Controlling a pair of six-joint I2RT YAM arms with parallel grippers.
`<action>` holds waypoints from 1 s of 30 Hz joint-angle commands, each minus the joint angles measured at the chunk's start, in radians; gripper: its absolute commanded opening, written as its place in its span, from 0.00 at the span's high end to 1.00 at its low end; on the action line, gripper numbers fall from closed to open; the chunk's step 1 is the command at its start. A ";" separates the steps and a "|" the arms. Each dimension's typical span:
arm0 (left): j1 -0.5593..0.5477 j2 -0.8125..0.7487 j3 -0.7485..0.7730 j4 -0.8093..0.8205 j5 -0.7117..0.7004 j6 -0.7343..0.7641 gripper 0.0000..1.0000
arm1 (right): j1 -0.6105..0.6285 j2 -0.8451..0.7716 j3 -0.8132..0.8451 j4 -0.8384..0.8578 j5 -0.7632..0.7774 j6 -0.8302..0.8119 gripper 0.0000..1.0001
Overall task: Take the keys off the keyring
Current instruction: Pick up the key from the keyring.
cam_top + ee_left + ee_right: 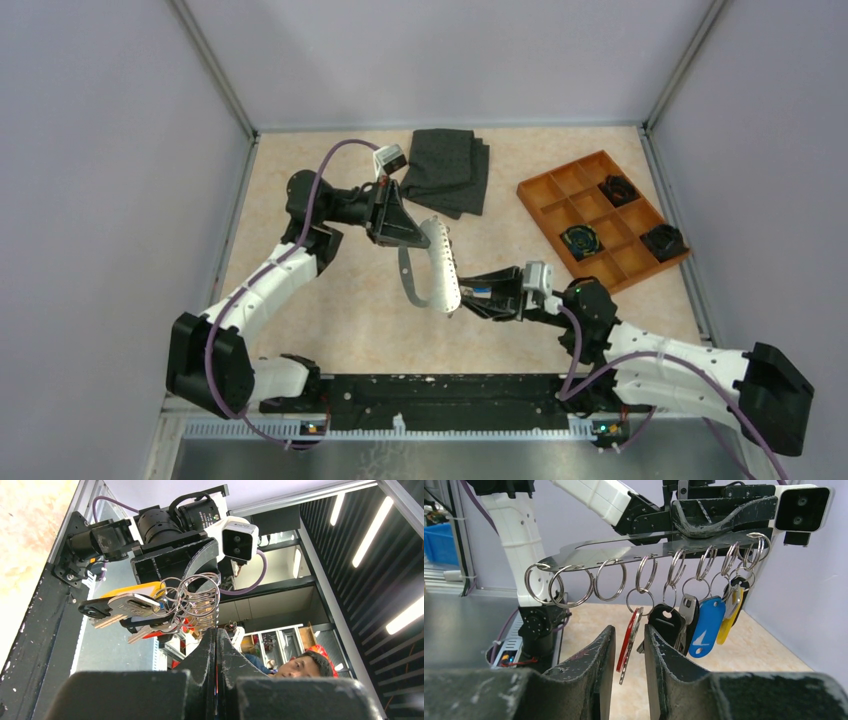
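The keyring (440,265) is a pale grey metal band held above the table, with a row of split rings (609,580) hanging from it. My left gripper (415,232) is shut on the band's thin edge (216,630). Several keys dangle from the rings: a red key (628,640), a black one (666,622), a blue one (705,627) and a yellow one (728,615). My right gripper (629,628) reaches in under the band (470,297). Its fingers stand narrowly open on either side of the red key, with a gap showing on both sides.
A folded dark grey cloth (447,170) lies at the back of the table. An orange compartment tray (545,195) at the right holds black clumps (617,188). Grey walls enclose the table on three sides.
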State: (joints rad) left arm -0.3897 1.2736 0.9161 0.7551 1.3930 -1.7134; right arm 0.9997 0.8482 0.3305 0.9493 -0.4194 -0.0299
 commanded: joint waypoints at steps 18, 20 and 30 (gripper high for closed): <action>-0.017 -0.023 0.030 -0.005 -0.037 -0.029 1.00 | 0.034 0.051 0.041 0.127 -0.007 0.055 0.80; -0.017 -0.022 0.030 -0.005 -0.037 -0.028 1.00 | 0.034 0.050 0.040 0.125 -0.004 0.057 0.81; -0.017 -0.015 0.020 -0.004 -0.021 -0.016 1.00 | 0.036 0.014 0.082 -0.040 0.051 0.071 1.00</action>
State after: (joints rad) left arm -0.4026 1.2736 0.9161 0.7517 1.3907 -1.6993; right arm 1.0214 0.8989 0.3359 0.9970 -0.4042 0.0280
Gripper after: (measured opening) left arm 0.007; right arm 0.043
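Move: The red key hangs nearly between the right hand's open fingertips, about 1 cm to the left and otherwise level. A black key hangs roughly 3 cm ahead and 2 cm left of the hand, the blue tag about 6 cm ahead and 3 cm left. From the left hand, still gripping the keyring's plate, the red key lies some 7 cm back, 6 cm right and 7 cm lower. The right hand eases about 1 cm left, slightly back, and closes its fingertips to pinch the red key. ##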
